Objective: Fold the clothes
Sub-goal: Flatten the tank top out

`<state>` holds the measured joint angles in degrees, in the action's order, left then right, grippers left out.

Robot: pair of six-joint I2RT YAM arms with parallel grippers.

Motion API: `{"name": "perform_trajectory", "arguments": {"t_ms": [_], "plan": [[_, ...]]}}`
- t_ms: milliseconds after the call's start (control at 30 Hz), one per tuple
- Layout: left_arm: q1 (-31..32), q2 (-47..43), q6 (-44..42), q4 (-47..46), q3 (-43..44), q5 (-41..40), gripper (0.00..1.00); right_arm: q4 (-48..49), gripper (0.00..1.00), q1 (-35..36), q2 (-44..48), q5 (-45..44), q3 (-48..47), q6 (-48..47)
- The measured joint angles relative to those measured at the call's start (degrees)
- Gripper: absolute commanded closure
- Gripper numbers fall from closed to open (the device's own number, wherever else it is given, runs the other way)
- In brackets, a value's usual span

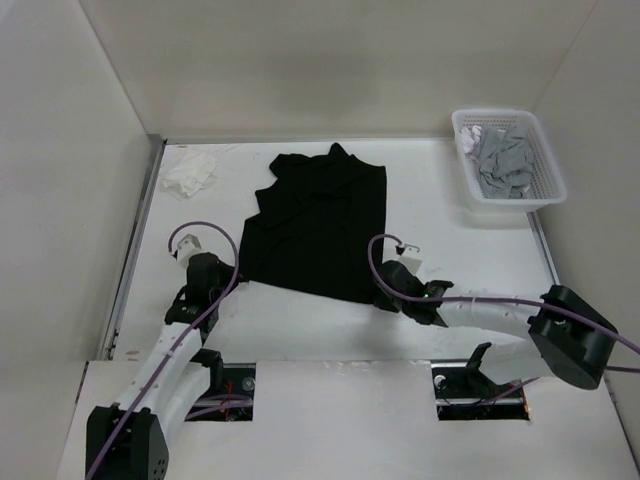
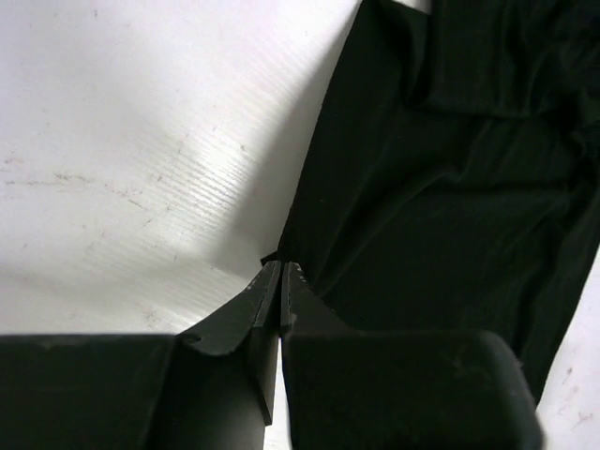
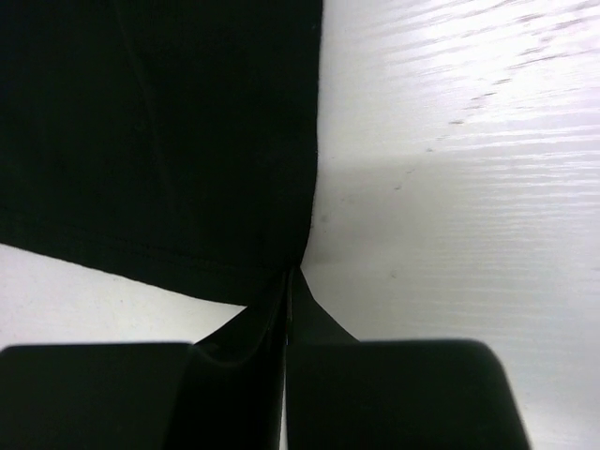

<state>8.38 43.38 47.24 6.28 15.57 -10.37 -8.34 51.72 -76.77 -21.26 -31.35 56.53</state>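
Observation:
The clothes are one black short-sleeved shirt [image 1: 315, 225] lying flat in the middle of the white table, collar end away from me. My left gripper [image 1: 240, 278] is at its near left corner, jaws shut with the shirt's edge pinched at the tips. In the left wrist view the left gripper [image 2: 281, 268] meets the black shirt [image 2: 450, 169] right at that corner. My right gripper [image 1: 380, 297] is at the near right corner. In the right wrist view the right gripper [image 3: 298, 274] is shut on the hem corner of the shirt [image 3: 159, 141].
A white basket [image 1: 548, 190] holding grey garments [image 1: 503, 160] stands at the back right. A small crumpled white cloth [image 1: 188, 178] lies at the back left. Tall white walls close in the table on the left, back and right.

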Motion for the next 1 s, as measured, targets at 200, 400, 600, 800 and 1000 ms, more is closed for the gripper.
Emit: {"name": "perform_trajectory", "arguments": {"t_ms": [200,400,600,800,1000], "plan": [[2.0,-1.4,1.7,2.3,9.0,0.4,1.00,-7.6,1.00,0.5,17.5,-7.3,-2.2,-4.9],[7.2,-4.3,2.9,0.3,30.1,-1.4,1.00,-12.5,1.00,2.9,34.0,-16.2,-23.5,-17.1],[7.4,-5.3,1.1,-1.6,51.0,-4.5,1.00,-11.2,1.00,8.2,34.7,-21.7,-48.7,-31.7],[6.6,-3.3,-2.4,-4.4,66.9,-7.0,1.00,-7.0,1.00,12.6,28.0,-23.5,-67.1,-45.4],[4.8,5.6,-4.5,-8.4,69.0,-9.7,1.00,-5.9,1.00,-4.7,16.9,-14.1,-71.4,-47.7]]}}
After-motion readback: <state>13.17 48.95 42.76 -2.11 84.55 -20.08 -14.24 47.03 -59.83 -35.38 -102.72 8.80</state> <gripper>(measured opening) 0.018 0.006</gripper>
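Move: Both hands already pinch the near hem of the tank top, one at each corner. The tank top's middle lies about 13 cm ahead of the left hand, 17 cm to its right and 5 cm below it, with the crumpled white cloth some 25 cm ahead and 12 cm to the left of that hand. From the right hand the tank top's middle is about 17 cm ahead, 13 cm to the left and nearly level, and the laundry basket is some 33 cm ahead and 29 cm to the right. Both arms whip the two hem corners fast and high off the table, nearly 60 cm up, fingers staying shut, while the wrists tip up some 70 degrees until the fingers slant upward, and the right hand swings outward to its right, stretching the hem between them. The left hand edges forward and then draws back on the way up, the right hand draws back more slightly, and near the top both stop rising and swing forward again. ##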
